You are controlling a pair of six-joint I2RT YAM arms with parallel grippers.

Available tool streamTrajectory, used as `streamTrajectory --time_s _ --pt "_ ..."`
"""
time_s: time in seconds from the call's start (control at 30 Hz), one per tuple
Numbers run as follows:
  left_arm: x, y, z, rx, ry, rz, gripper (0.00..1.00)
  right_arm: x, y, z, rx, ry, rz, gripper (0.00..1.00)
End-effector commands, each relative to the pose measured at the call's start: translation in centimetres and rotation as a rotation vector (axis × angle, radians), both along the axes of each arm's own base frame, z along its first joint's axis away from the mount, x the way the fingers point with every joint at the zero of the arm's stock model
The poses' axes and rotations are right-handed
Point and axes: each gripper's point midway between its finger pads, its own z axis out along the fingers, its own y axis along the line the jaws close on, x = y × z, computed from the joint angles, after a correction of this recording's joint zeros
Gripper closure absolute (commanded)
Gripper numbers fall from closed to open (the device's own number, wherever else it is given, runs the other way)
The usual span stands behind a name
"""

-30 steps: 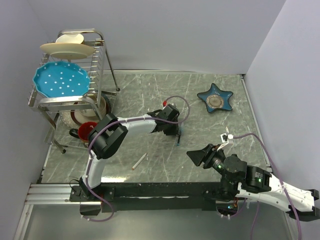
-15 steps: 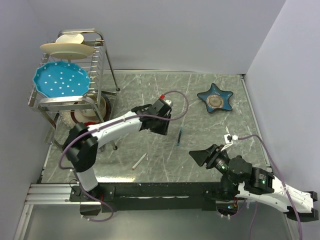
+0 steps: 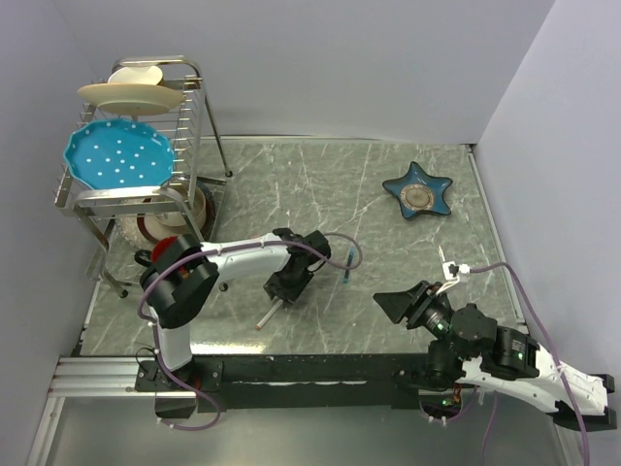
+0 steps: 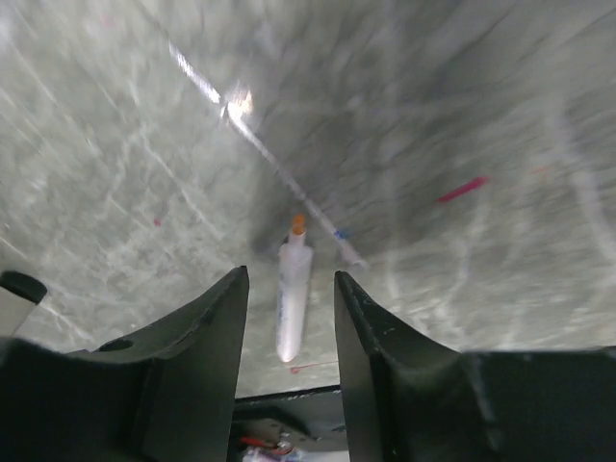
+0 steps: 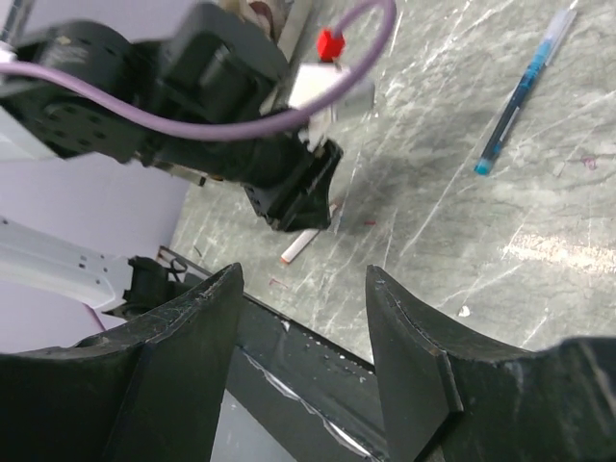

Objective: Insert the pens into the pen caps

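Observation:
A white pen with an orange tip [image 4: 292, 298] lies flat on the grey table; from above it shows as a short white pen [image 3: 270, 314] near the front edge. My left gripper [image 4: 290, 277] hangs just above it, open, and the pen shows in the gap between the jaws without touching them. A blue pen [image 3: 347, 263] lies apart on the table to the right of my left gripper [image 3: 288, 284]. My right gripper [image 5: 303, 279] is open and empty above the front edge, looking at the blue pen [image 5: 515, 96]. No loose pen caps are in view.
A blue star-shaped dish [image 3: 418, 192] sits at the back right. A metal dish rack [image 3: 136, 184] with plates and a red cup stands at the left. The black front rail [image 3: 310, 374] runs under both arm bases.
My left arm swung from the blue pen towards the near side and now hangs over the white pen, its jaws wider. The blue pen stays lying on the table. The right arm barely moved.

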Motion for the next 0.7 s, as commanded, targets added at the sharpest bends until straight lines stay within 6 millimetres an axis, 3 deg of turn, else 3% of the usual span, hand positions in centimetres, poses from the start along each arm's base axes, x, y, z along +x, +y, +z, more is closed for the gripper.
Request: streamTrajectory --time_s 0.0,0.2,0.3,0.5,0.6,0.67 --pt "-1.1 1.6 0.1 0.028 0.024 -0.037 0.54 0.3 -1.3 1.6 0.038 -0.022 -0.044 0.39" --pt "-2.1 2.4 -1.8 0.037 0.081 -0.026 0.59 0.2 -1.2 1.3 0.040 -0.011 -0.040 0.39" --pt "-2.2 2.2 -2.2 0.031 0.087 -0.026 0.69 0.3 -1.2 1.3 0.038 -0.013 -0.043 0.39" --pt "-1.8 -0.7 -1.0 -0.109 0.081 -0.030 0.84 0.4 -1.4 2.0 0.043 -0.022 -0.051 0.39" --pt "-0.7 -2.7 0.2 -0.190 0.034 -0.020 0.97 0.3 -1.1 1.8 0.038 -0.017 -0.042 0.39" --pt "0.1 -4.0 1.1 -0.253 -0.002 -0.017 0.99 0.3 -0.9 1.6 0.033 -0.015 -0.037 0.39"
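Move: The white pen with the orange tip lies on the table just under my left hand, its middle about 4 cm nearer my base, 2 cm to the left and 2 cm below the fingertips. The blue pen lies some 14 cm to my left hand's right and 6 cm farther out, also on the table. From my idle right hand, the white pen is roughly 21 cm to the left, 2 cm farther out and 19 cm lower. I ease my left hand back and left, sinking about 1 cm until the open fingers straddle the white pen near the table, some 3 cm from where I began. Then I shut them almost fully, pinching the pen's body between the fingertips, drifting about 1 cm to the right while they close. ##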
